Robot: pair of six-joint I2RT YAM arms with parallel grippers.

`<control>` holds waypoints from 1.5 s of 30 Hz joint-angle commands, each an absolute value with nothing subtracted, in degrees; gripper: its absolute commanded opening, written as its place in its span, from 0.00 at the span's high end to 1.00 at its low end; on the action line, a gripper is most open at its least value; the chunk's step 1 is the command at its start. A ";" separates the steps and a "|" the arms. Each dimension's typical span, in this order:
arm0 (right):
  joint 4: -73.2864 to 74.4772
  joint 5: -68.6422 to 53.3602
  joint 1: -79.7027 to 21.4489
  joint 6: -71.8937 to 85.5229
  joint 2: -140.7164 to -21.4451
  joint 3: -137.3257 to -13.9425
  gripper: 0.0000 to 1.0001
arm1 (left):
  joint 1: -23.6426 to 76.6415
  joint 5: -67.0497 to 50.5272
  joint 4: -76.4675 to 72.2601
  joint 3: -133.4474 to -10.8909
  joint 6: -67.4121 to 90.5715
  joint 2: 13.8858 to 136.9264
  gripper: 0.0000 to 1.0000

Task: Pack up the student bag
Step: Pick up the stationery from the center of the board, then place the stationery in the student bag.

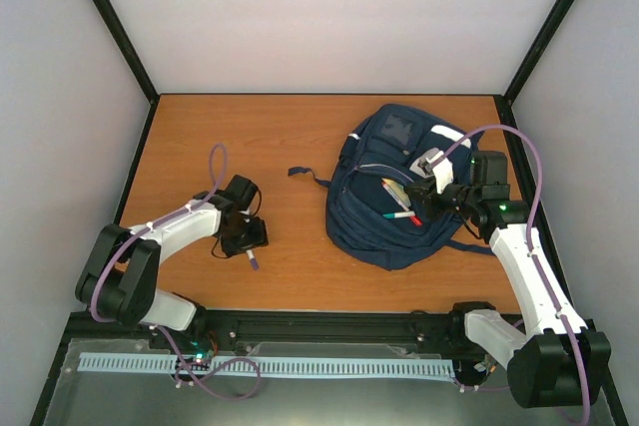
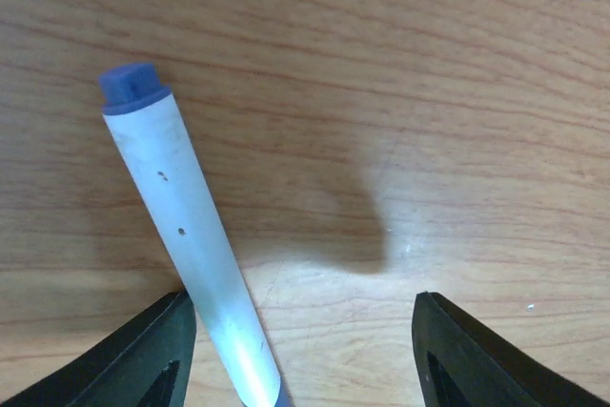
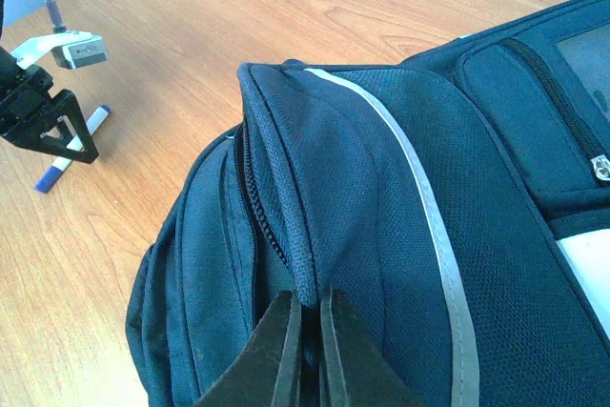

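The student bag (image 1: 384,212), navy with a thin white stripe, lies at the right of the table with its top pocket held open. My right gripper (image 3: 307,331) is shut on the piped edge of the bag (image 3: 381,226) beside the zip. Several pens (image 1: 401,203) stick out of the opening. A white marker with a blue cap (image 2: 181,226) lies on the wood at the left. My left gripper (image 2: 305,355) is low over it with its jaws open. The marker's barrel rests against the left finger (image 2: 143,359), well apart from the right finger.
The wooden table (image 1: 300,137) is walled in by a black frame and white panels. A dark strap (image 1: 305,175) trails left from the bag. In the right wrist view the left gripper (image 3: 48,116) stands over the marker (image 3: 71,148) far left.
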State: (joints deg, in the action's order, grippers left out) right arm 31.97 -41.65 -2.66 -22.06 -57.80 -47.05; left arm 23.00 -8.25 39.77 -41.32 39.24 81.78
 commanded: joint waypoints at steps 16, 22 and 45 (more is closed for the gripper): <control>30.50 -45.28 -2.99 -22.63 -56.53 -48.34 0.97 | 24.26 2.57 46.09 -45.23 43.09 87.49 0.58; 30.62 -45.52 -2.91 -22.72 -56.60 -48.41 0.97 | 24.26 1.60 45.96 -46.06 41.62 89.31 0.77; 30.54 -45.63 -2.95 -22.76 -57.05 -48.43 0.97 | 50.36 -30.54 16.25 -59.71 50.21 84.72 0.90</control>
State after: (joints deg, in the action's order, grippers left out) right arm 32.36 -41.98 -2.66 -22.09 -57.80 -47.05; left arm 45.69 -26.17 27.57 -55.70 45.12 80.79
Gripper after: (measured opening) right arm 0.040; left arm 0.126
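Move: The blue-ended marker lies almost under the left hand, between its open fingers, its middle some 2 cm to the left, 1 cm back and 1 cm below. From that hand the loose bag strap's end is about 17 cm ahead and 10 cm right, and the backpack's middle roughly 13 cm ahead and 38 cm right, a few centimetres higher. From the right hand the marker is about 41 cm left, 8 cm back and 20 cm down. The marker is pinched near its middle as the left hand eases about 2 cm left, tips its fingers slightly leftward and closes them low over the table. The hand then swings quickly right and up towards the backpack, about 21 cm across and 13 cm up, keeping its grip while turning clockwise and tipping its fingers to the right. ##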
